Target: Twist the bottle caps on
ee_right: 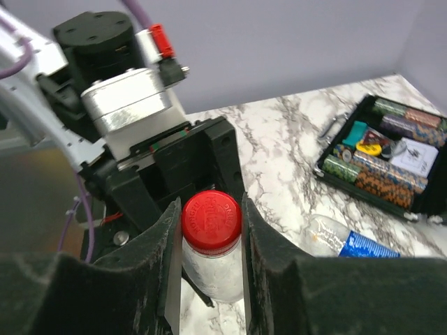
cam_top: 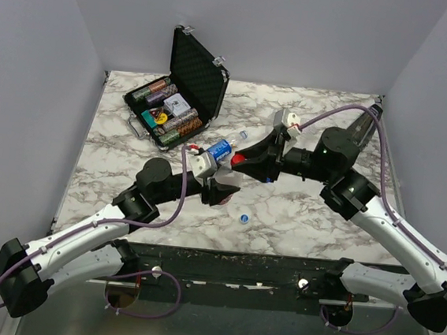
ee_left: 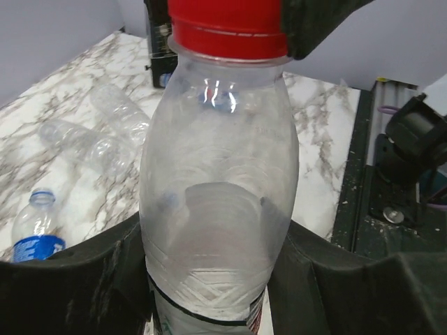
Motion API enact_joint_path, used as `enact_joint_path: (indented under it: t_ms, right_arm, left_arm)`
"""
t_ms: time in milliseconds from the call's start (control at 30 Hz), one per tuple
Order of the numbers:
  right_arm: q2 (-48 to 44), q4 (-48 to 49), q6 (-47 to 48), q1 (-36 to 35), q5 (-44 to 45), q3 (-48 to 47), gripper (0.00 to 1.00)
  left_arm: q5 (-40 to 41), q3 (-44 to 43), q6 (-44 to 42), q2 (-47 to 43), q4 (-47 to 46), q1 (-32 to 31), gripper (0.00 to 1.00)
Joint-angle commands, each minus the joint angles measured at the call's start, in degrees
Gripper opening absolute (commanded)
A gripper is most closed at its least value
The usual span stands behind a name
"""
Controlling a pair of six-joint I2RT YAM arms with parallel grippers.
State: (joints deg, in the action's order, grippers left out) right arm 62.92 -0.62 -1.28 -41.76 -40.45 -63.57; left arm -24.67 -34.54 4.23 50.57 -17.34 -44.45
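Note:
A clear bottle (ee_left: 216, 209) with a red-and-white label edge stands between the fingers of my left gripper (ee_left: 213, 269), which is shut on its body. A red cap (ee_right: 211, 222) sits on its neck. My right gripper (ee_right: 211, 225) is shut on that cap, one finger pressed to each side. From above, the two grippers meet mid-table: left gripper (cam_top: 220, 188), right gripper (cam_top: 242, 159), red cap (cam_top: 238, 159) between them. A blue-label bottle (cam_top: 220, 148) lies capped just behind. A loose blue cap (cam_top: 244, 217) lies on the table in front.
An open black case (cam_top: 185, 92) of poker chips stands at the back left. Two more clear bottles (ee_left: 105, 132) lie on the marble beyond the held one. The blue-label bottle (ee_right: 353, 244) lies between the grippers and the case (ee_right: 391, 157).

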Motion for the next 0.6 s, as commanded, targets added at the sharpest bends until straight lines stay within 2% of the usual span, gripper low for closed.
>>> enact_joint_path:
  t_ms: [0, 100, 167, 233, 300, 367, 433, 567]
  right_arm:
    - [2.21, -8.86, -9.6, -5.25, 28.55, -0.15, 0.01]
    - [2.91, -8.35, -13.04, -7.54, 33.4, -0.15, 0.01]
    - [2.65, -7.56, -13.92, -7.9, 33.33, -0.24, 0.02]
    - [1.69, -6.85, -13.75, -7.9, 33.06, -0.5, 0.1]
    - [-0.41, -6.85, -12.35, -7.81, 32.98, -0.85, 0.26]
    - [-2.96, -6.85, -10.51, -7.38, 32.54, -0.77, 0.52]
    - [-5.25, -5.8, -9.01, -6.06, 29.74, 0.37, 0.7]
    - [-9.12, -1.59, -6.11, -3.68, 25.07, 7.56, 0.91]
  left_arm:
    - [18.32, 0.88, -3.97, -3.19, -1.91, -1.43, 0.5]
    - [22.46, 1.23, -5.72, -3.54, -1.55, -1.96, 0.5]
    - [23.08, 0.89, -5.72, -3.63, -1.03, -1.87, 0.5]
    - [23.26, 1.06, -5.02, -3.63, -1.11, -1.79, 0.5]
    - [23.61, 1.32, -4.49, -3.63, -1.55, -1.61, 0.5]
    - [24.22, 1.67, -1.69, -4.07, -2.16, -1.08, 0.5]
    - [24.14, 2.11, 0.68, -4.42, -3.13, 0.06, 0.49]
    - [23.88, 3.43, 6.04, -5.48, -5.85, 2.43, 0.5]
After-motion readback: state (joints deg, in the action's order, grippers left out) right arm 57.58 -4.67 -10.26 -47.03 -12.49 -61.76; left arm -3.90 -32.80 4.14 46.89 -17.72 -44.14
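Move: The right hand already pinches the red cap between its fingertips. The cap sits on the neck of the upright bottle that the left hand grips, about 10 cm straight above that hand. From the right hand, the blue-label bottle lies some 20 cm ahead, 5 cm to the left and 32 cm below; a loose blue cap lies about 14 cm ahead, 10 cm to the right and 34 cm below. Forward and slightly down together go both hands, about 3 cm, twisting against each other: the right turns the pinched red cap some 20 degrees clockwise while the left turns the gripped bottle counter-clockwise. The right fingers then open, let go of the cap and back off to the right, rising slightly; the left keeps its hold and carries the bottle on forward, left and up, reaching about 20 degrees of turn. ##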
